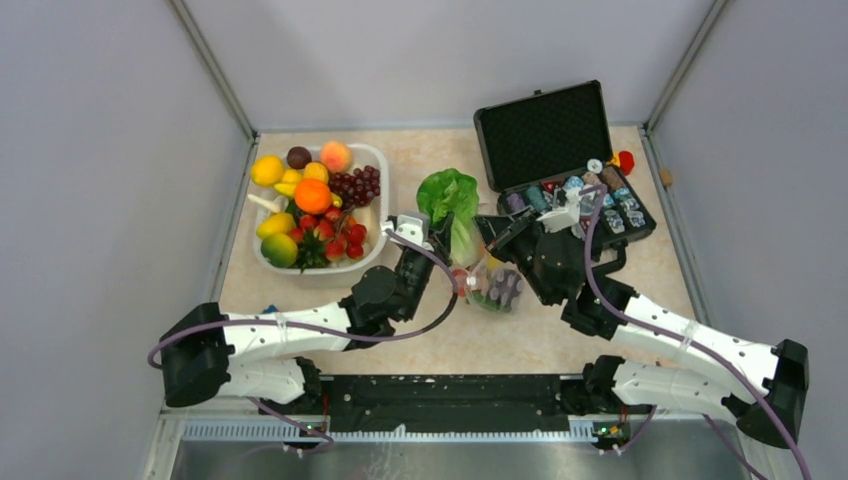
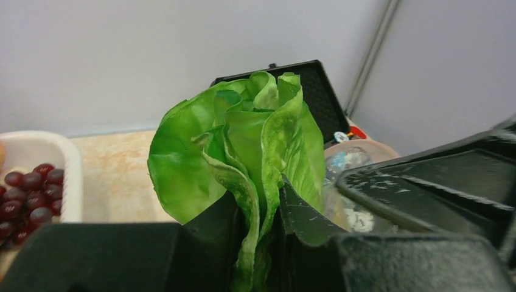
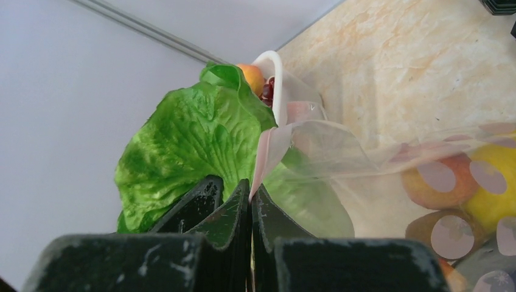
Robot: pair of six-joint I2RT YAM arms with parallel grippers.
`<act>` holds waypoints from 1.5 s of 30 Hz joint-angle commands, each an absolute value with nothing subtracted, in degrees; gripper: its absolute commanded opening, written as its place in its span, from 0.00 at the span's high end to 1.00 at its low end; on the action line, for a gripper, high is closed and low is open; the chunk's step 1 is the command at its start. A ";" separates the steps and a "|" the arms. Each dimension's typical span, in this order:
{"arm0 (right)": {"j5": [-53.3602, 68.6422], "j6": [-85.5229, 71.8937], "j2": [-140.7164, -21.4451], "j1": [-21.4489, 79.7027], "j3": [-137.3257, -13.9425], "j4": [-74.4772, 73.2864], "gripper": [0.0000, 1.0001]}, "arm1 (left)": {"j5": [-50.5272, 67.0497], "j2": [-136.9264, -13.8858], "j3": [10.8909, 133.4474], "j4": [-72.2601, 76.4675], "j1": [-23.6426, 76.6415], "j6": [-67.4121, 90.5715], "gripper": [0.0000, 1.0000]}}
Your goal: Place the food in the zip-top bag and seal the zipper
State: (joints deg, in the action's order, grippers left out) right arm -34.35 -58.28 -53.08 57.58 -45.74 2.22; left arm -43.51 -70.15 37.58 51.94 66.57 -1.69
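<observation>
A leafy green lettuce [image 1: 450, 195] stands upright at mid-table, its lower stalk pinched between the fingers of my left gripper [image 1: 447, 232]. In the left wrist view the lettuce [image 2: 243, 140] rises out of the left gripper [image 2: 261, 207]. My right gripper [image 3: 251, 191] is shut on the pink zipper [image 3: 264, 152] at the mouth of the clear zip-top bag [image 3: 341, 158], holding it up right beside the lettuce [image 3: 182, 146]. Inside the bag lie a peach [image 3: 435, 179] and a yellow fruit [image 3: 499, 182]. From above, the bag [image 1: 497, 285] shows a purple eggplant [image 1: 507, 288].
A white basin [image 1: 375, 215] full of fruit, grapes and strawberries stands at the left. An open black case [image 1: 545, 130] with chips and dice sits at the back right. Grey walls close in on both sides.
</observation>
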 commanded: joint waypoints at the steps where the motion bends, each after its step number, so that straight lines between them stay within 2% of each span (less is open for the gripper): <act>1: -33.47 -59.65 -52.77 57.40 -48.05 8.75 1.00 | -38.62 -69.90 41.72 53.04 68.74 -4.09 1.00; 10: -35.75 -64.66 -51.67 57.01 -45.81 8.29 1.00 | -35.39 -61.47 38.76 53.14 68.99 5.03 0.98; 17: -32.99 -65.53 -50.87 57.00 -46.36 9.21 1.00 | -36.94 -67.46 37.37 56.77 69.08 2.72 0.99; 23: -33.78 -63.96 -47.21 56.87 -46.21 5.62 1.00 | -49.56 -73.96 35.25 69.00 69.88 -15.22 1.00; 26: -34.16 -63.55 -46.05 56.74 -45.69 3.99 1.00 | -49.82 -76.79 36.24 75.87 70.19 -21.88 1.00; 31: -31.09 -62.53 -46.49 56.36 -45.40 2.22 1.00 | -49.51 -76.70 39.86 72.84 70.53 -18.87 1.00; 34: -30.27 -59.95 -47.94 56.36 -47.14 -3.59 1.00 | -51.18 -73.90 42.71 67.45 70.40 -15.12 1.00; 39: -28.67 -58.91 -49.16 56.25 -46.84 -6.96 1.00 | -46.09 -70.78 45.65 59.28 69.88 -11.99 1.00; 45: -35.13 -56.20 -48.52 56.28 -48.48 -8.13 1.00 | -44.54 -71.17 42.22 56.06 69.87 -4.77 1.00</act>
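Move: The left hand already grips the lettuce, whose middle is about 7 cm ahead, 2 cm right and 2 cm above it. The bag's open mouth is some 3 cm ahead, 5 cm right and 5 cm below; the food inside the bag is level fore-and-aft, about 12 cm right and 22 cm lower. From the right hand, already pinching the bag's rim, the mouth lies roughly 3 cm ahead, 3 cm left and 3 cm below. Keeping its grip on the lettuce, the left hand bobs beside the bag mouth: it backs up and rises about 5 cm, comes forward and down to its starting height, then rises some 5 cm again, the fingers tipping slightly upward. The right hand, still shut on the rim, lifts the bag about 2 cm while rolling nearly 10 degrees, then rolls back and sinks some 4 cm, drawing slightly back and right, so that the rim ends lower and farther from the left hand. ##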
